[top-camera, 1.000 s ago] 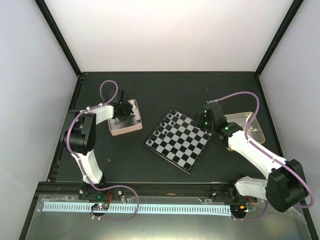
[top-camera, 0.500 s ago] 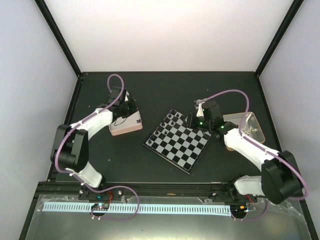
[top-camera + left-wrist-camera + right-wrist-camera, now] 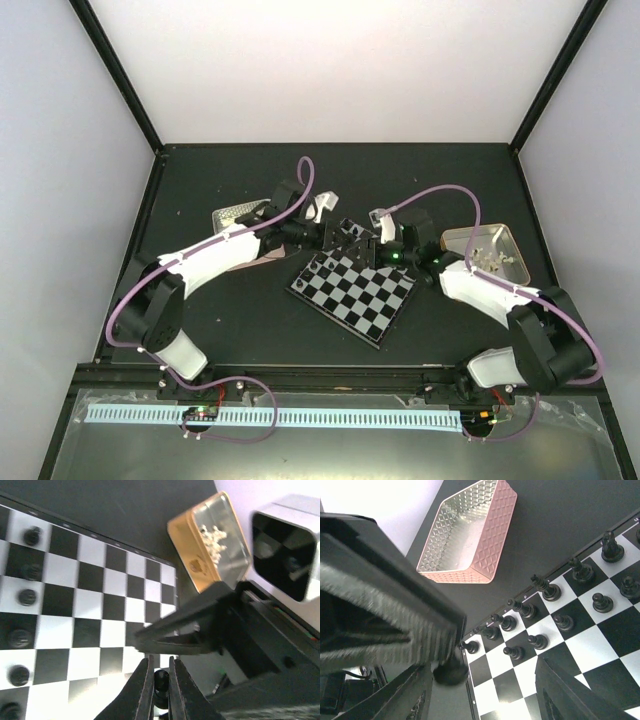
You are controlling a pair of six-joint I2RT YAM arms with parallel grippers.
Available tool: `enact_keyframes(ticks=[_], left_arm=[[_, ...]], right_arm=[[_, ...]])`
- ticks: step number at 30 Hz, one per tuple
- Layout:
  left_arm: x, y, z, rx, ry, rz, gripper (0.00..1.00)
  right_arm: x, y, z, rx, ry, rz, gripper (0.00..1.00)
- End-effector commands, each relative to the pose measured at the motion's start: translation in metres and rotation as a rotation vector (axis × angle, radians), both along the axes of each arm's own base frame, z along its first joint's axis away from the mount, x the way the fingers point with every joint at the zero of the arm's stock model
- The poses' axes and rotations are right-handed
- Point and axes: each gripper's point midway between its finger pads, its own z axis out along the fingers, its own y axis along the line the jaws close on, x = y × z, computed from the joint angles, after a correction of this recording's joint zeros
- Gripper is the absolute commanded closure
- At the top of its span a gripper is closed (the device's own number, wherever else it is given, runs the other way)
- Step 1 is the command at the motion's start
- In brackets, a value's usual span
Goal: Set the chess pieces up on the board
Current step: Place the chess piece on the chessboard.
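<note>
The board [image 3: 365, 300] lies turned at mid-table, with black chess pieces [image 3: 338, 243] in rows along its far-left side. My left gripper [image 3: 333, 232] reaches over that far corner and is shut on a small black chess piece [image 3: 161, 679]. In the right wrist view the same piece [image 3: 451, 672] hangs blurred just at the board's rim [image 3: 470, 690]. My right gripper [image 3: 380, 248] hovers over the board [image 3: 592, 647] close to the left one, open and holding nothing [image 3: 485, 695]. Pale chess pieces [image 3: 215, 532] lie in the gold tin [image 3: 192, 545].
A pink tin [image 3: 492, 535] sits left of the board, its patterned metal inside bare. The gold tin [image 3: 500, 262] stands at the right. Both arms crowd the board's far corner, with the right gripper's dark body [image 3: 210, 625] just ahead of my left fingers [image 3: 142, 690].
My left arm swung from the pink tin rightward to the board's far corner, carrying the black piece. The right gripper moved left from the gold tin over the board and opened wider.
</note>
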Motion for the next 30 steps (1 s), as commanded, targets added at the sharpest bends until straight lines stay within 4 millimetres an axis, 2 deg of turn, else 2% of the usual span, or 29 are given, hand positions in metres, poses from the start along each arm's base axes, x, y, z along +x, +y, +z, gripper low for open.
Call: enact_keyframes(ticks=[1, 6, 11, 15, 18, 22, 24, 30], left_arm=[[-0.013, -0.023, 0.012, -0.085, 0.005, -0.113, 0.98], [-0.018, -0.026, 0.017, -0.11, 0.009, -0.136, 0.98], [-0.019, -0.026, 0.014, -0.105, 0.018, -0.139, 0.98], [-0.018, -0.026, 0.014, -0.104, 0.021, -0.131, 0.98], [-0.016, -0.025, 0.016, -0.099, 0.015, -0.121, 0.98], [-0.016, -0.025, 0.018, -0.1, 0.019, -0.116, 0.97], [-0.019, -0.026, 0.021, -0.108, 0.031, -0.129, 0.92], [-0.025, -0.018, 0.028, -0.081, 0.068, -0.136, 0.59]], right_arm=[[-0.003, 0.002, 0.003, 0.026, -0.036, 0.016, 0.45], [-0.003, 0.0, -0.001, 0.019, -0.036, 0.002, 0.55], [-0.003, 0.004, 0.007, 0.044, -0.062, 0.025, 0.66], [-0.005, 0.007, 0.011, 0.056, -0.076, 0.053, 0.84], [-0.006, 0.006, 0.011, 0.048, -0.092, 0.063, 0.94], [-0.008, 0.005, 0.013, 0.029, -0.13, 0.078, 0.99], [-0.008, 0.003, 0.015, 0.014, -0.166, 0.087, 0.99], [-0.013, -0.003, 0.025, -0.034, -0.323, 0.127, 0.99]])
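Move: The left hand already holds the black chess piece in its fingertips; the right hand's open finger gap lies about 1 cm back and 2 cm to its right, level with it. From the right hand, the chess piece is some 2 cm left and 1 cm ahead, at its height. The chessboard's middle is roughly 4 cm ahead of the right hand, straight below by 13 cm, and the placed black pieces some 10 cm ahead, 8 cm left and 12 cm below. Left hand brings the chess piece about 2.5 cm right-back into the right fingers, which close before left opens. ##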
